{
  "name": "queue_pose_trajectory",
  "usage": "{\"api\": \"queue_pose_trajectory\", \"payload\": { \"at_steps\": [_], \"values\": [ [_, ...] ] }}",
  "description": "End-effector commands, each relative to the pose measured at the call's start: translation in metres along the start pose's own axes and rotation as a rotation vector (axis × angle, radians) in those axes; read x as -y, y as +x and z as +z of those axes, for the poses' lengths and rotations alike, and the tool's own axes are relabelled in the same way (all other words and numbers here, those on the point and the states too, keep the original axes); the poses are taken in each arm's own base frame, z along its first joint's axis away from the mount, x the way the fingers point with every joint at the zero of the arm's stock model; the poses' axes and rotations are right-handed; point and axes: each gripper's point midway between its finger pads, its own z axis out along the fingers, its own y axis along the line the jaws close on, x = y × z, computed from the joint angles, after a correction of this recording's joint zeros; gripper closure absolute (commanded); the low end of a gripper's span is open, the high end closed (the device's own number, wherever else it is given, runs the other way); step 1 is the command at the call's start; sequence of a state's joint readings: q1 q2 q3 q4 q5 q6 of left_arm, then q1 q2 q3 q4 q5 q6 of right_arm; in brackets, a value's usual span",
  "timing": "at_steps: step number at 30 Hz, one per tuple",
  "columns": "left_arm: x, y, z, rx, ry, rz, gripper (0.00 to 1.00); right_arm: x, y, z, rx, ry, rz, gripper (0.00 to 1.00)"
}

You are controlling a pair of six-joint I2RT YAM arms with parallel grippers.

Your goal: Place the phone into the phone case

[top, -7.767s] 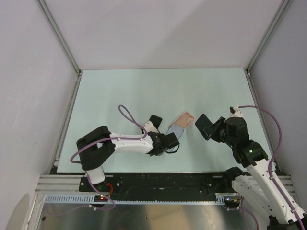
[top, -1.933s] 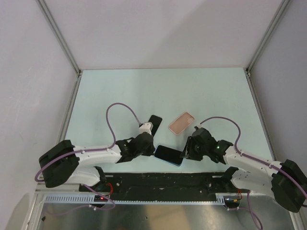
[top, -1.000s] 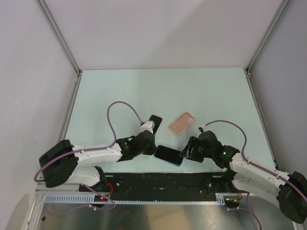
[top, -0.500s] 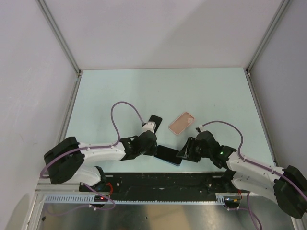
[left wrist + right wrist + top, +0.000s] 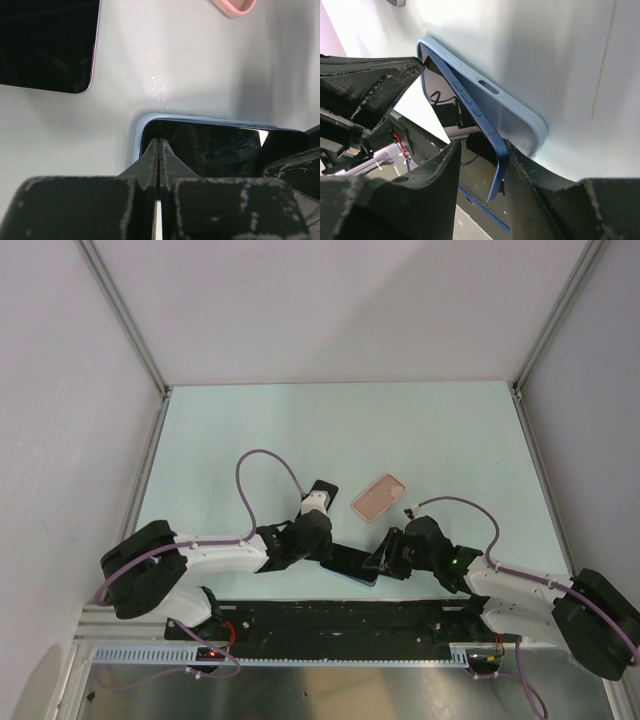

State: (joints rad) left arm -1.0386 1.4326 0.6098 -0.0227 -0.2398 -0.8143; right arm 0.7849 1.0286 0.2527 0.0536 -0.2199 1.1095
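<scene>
The phone point(image 5: 349, 562) lies screen-up near the table's front edge. My left gripper point(image 5: 325, 551) is shut, its tips point(image 5: 159, 143) resting on the left end of the phone point(image 5: 210, 145). My right gripper point(image 5: 378, 562) straddles the other end, which is raised off the table. In the right wrist view one finger point(image 5: 520, 165) touches the phone's back point(image 5: 512, 117), with a gap between the screen and the other finger; that gripper point(image 5: 482, 150) is open. The pink phone case point(image 5: 380, 497) lies empty behind, and its corner point(image 5: 235, 6) shows in the left wrist view.
A second phone with a black screen and pinkish rim lies left of the case, and also shows in the left wrist view point(image 5: 45, 45). The black rail point(image 5: 330, 616) runs along the table's front edge just below the phone. Purple cables loop over both arms.
The right gripper's jaws are closing around the phone's right end. The left arm has edged right, its shut tips staying on the left end. The case and second phone have not moved.
</scene>
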Motion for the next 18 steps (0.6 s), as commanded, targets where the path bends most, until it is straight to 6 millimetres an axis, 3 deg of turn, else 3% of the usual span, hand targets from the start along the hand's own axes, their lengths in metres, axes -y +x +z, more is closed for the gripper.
{"api": "queue_pose_trajectory", "payload": {
  "at_steps": [1, 4, 9, 11, 15, 18],
  "values": [
    [0.001, 0.005, 0.001, -0.013, -0.002, -0.006, 1.00, -0.044, -0.006, 0.004, 0.022, -0.164, 0.013, 0.60],
    [0.001, 0.004, -0.001, -0.006, 0.003, -0.009, 1.00, -0.048, -0.005, 0.010, 0.019, -0.176, 0.023, 0.64],
    [0.003, -0.007, -0.016, 0.032, 0.015, -0.031, 0.98, -0.053, -0.006, 0.016, 0.029, -0.185, 0.035, 0.91],
    [0.001, -0.016, -0.029, 0.067, 0.015, -0.063, 0.87, -0.057, -0.007, 0.016, 0.043, -0.194, 0.036, 0.98],
    [-0.012, -0.035, -0.060, 0.178, 0.006, -0.219, 0.56, -0.072, -0.014, 0.009, 0.090, -0.235, 0.027, 1.00],
    [-0.022, -0.038, -0.075, 0.234, 0.033, -0.354, 0.49, -0.081, -0.020, 0.003, 0.131, -0.261, 0.024, 1.00]
  ]
}}
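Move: The phone's middle lies some 5 cm right of the shut left fingertips and 2 cm back, barely lower; from the right fingers it is about 5 cm left, 1 cm back and 2 cm down. The light-blue phone case sits under the phone, its middle about 3 cm below the right hand, 5 cm left and 1 cm back. The pink case is some 18 cm ahead of the right hand, 2 cm right; the black slab lies about 15 cm ahead of the left hand. Leftward, dipping slightly and then rising, the right hand goes about 4 cm left and 3 cm up while its half-open fingers close on the raised right part of the phone and pinch its thickness, the wrist rolling some 10 degrees. The left hand first stays with its shut tips on the phone's left end, then comes free, rising about 6 cm and drawing left as its fingers open halfway. ##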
